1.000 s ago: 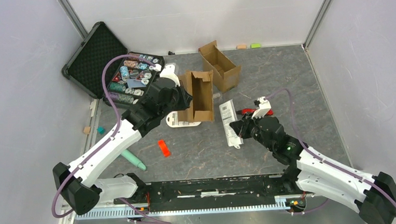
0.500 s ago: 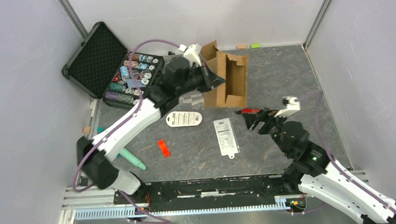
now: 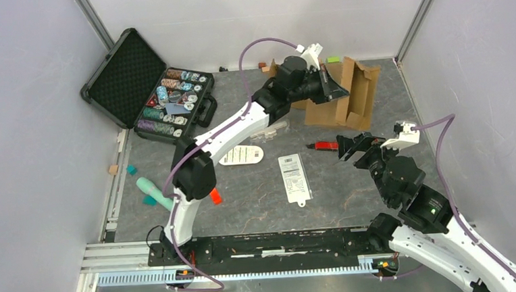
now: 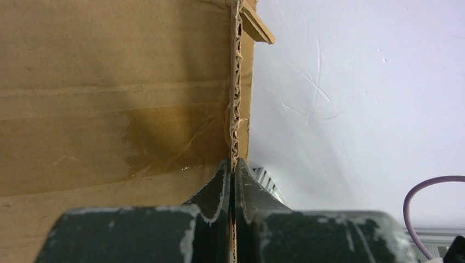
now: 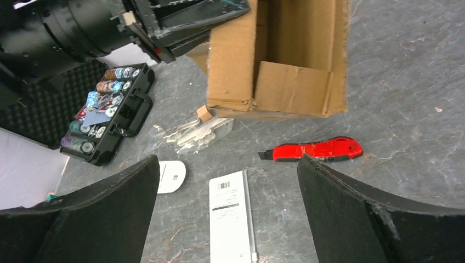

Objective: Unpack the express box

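Note:
The express box (image 3: pixel 348 98), brown cardboard with a glossy taped seam (image 4: pixel 109 137), hangs tilted near the back right with its open mouth (image 5: pixel 285 49) towards the right wrist camera. My left gripper (image 3: pixel 335 89) is shut on the edge of one cardboard wall, both fingertips (image 4: pixel 234 167) pressed on the corrugated rim. My right gripper (image 3: pixel 354 145) hangs open and holds nothing, just right of a red utility knife (image 3: pixel 323 145). In the right wrist view the knife (image 5: pixel 315 149) lies ahead between the wide-spread fingers (image 5: pixel 228 160). No label shows on the box.
A white rectangular packet (image 3: pixel 294 176), a white oval packet (image 3: pixel 241 155) and a clear plastic bag (image 3: pixel 268 132) lie mid-table. An open black case of poker chips (image 3: pixel 171 104) sits back left. A teal tool (image 3: pixel 155 193) and an orange block (image 3: pixel 214 196) lie near left. More cardboard (image 3: pixel 273 68) shows behind the left arm.
The left arm swung the box from mid-table up and to the back right. The right gripper let go of the white rectangular packet, opened wide and drew back to the right.

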Tool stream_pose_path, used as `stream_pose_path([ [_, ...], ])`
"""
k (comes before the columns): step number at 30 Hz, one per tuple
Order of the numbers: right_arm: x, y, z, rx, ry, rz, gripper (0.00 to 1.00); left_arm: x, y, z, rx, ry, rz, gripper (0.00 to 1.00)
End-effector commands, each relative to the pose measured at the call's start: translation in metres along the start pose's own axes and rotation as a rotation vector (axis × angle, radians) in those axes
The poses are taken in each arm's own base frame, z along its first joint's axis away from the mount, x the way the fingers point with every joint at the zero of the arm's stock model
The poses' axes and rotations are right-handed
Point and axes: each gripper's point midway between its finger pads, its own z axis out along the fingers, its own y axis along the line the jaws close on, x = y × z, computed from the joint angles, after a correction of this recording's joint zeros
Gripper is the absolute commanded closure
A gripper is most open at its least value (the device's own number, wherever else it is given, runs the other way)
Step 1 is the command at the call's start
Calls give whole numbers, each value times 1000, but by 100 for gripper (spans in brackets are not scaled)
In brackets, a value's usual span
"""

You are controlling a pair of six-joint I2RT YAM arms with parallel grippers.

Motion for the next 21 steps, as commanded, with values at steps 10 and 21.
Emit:
stream_pose_path([
  [10, -34, 0, -11, 16, -60, -4, 2, 9, -92, 11, 287, 43, -42, 98],
  [21, -92, 9, -33, -3, -149, 21, 2, 104, -113, -2, 278, 216, -183, 98],
])
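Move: The left gripper already pinches one wall of the express box, whose middle lies level with it forward, about 2 cm right and 6 below. The open right gripper waits some 15 cm back and 2 left of the left hand. From the right hand, the box middle is 15 cm ahead and 2 right; the red knife lies 3 ahead, 2 right, and the white packet 8 back, 12 left, both some 23 below. The left hand, still pinching, carries the box 10 cm back and 6 right; the open right hand rises 7 cm. ##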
